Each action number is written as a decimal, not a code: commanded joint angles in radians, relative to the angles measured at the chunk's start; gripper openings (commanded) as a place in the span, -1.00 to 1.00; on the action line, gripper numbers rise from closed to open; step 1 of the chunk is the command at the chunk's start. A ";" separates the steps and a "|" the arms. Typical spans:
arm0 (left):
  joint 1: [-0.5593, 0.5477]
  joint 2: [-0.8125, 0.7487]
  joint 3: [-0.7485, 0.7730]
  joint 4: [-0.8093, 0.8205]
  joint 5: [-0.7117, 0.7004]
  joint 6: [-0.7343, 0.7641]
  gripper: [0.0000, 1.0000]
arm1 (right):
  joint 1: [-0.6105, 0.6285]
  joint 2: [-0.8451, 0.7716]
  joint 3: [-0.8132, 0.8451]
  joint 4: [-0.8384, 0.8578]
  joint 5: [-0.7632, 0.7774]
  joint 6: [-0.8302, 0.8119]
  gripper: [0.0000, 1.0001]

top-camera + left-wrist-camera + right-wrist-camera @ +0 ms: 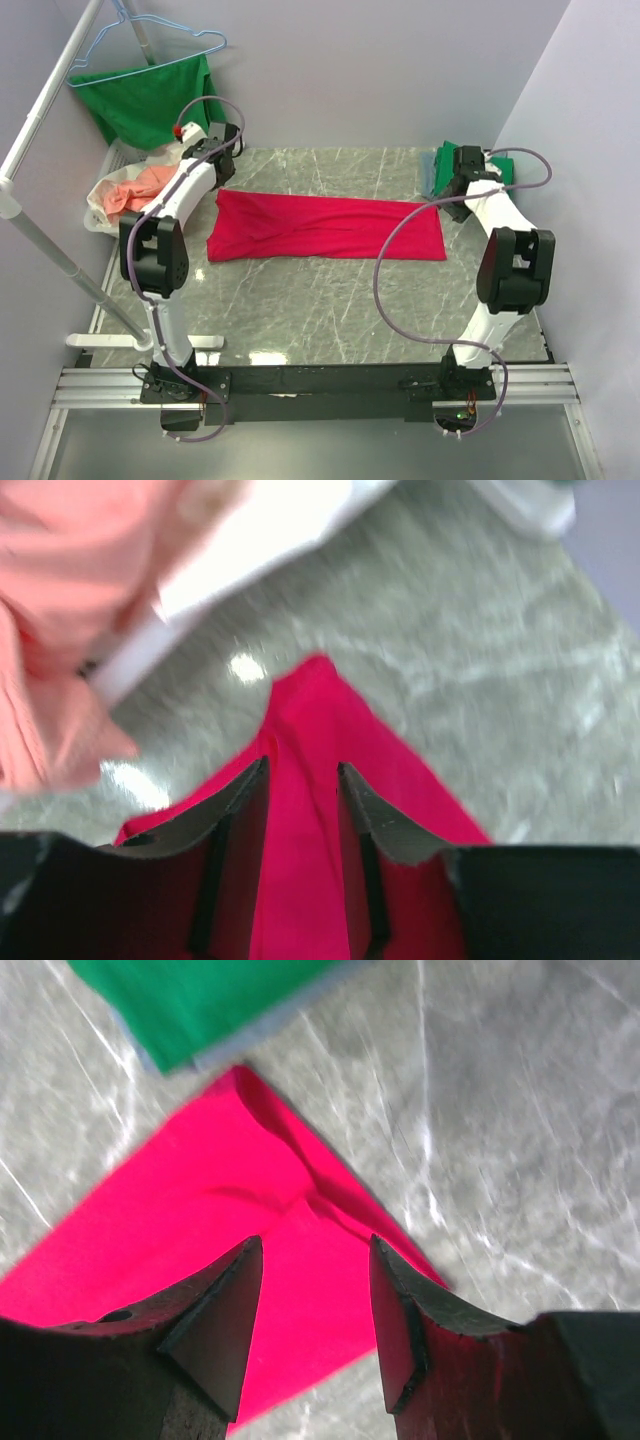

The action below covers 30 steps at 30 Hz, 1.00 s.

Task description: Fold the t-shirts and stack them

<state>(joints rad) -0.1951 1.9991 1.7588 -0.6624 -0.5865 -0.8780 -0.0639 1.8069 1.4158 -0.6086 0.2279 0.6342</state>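
The red t-shirt (pixel 320 228) lies flat on the marble table as a long folded strip. My left gripper (pixel 222 150) hovers over its far left corner; in the left wrist view the jaws (pixel 303 765) stand open, with the red cloth (pixel 310 720) lying slack under the gap. Over the far right corner my right gripper (pixel 450 190) is also open (pixel 315 1242), the red corner (pixel 200 1210) flat on the table beneath it. A folded green t-shirt (pixel 505 165) rests on a grey one (pixel 438 168) at the back right, just past that corner (pixel 200 1000).
A white basket (pixel 100 215) holding peach cloth (pixel 60 600) stands at the left edge by the left arm. A green cloth (pixel 150 100) and a blue wire hanger (pixel 150 45) hang on the white rail at the back left. Walls close in on both sides.
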 commanded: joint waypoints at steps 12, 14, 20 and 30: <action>-0.176 -0.227 -0.373 -0.034 0.312 0.005 -0.22 | 0.119 -0.192 -0.245 0.049 0.001 0.001 0.06; -0.181 -0.244 -0.426 -0.025 0.307 -0.010 -0.22 | 0.124 -0.195 -0.267 0.056 -0.009 0.004 0.06; -0.198 -0.234 -0.455 -0.011 0.280 -0.019 -0.21 | 0.134 -0.192 -0.293 0.067 -0.010 0.004 0.05; -0.199 -0.140 -0.378 -0.012 0.235 -0.018 -0.25 | 0.134 -0.196 -0.287 0.053 -0.001 -0.004 0.04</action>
<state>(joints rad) -0.3904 1.8267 1.3209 -0.6895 -0.3119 -0.8852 0.0654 1.6642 1.1236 -0.5678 0.2119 0.6342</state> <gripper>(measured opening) 0.380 0.524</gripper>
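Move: The red t-shirt's near edge is what both open hands go for: its stretch inward from the left end is about 15 cm back, 10 cm right and 13 cm below the left hand, and its stretch by the right end is some 8 cm back, 5 cm left and 8 cm below the right hand. The laundry basket stands roughly 23 cm left and 3 cm ahead of the left hand; the green folded stack lies about 18 cm ahead and 8 cm right of the right hand. Empty and part open, the left hand swings back about 14 cm, to the right and down from beyond the red t-shirt's left end to just over its near edge, the fingers tipping some 20 degrees steeper and turning clockwise. The right hand, also still open, draws back about 7 cm from the green stack while going left and sinking a little, and both slow to a hover low over that near edge, the right one near its right corner, with no touch to be seen. ##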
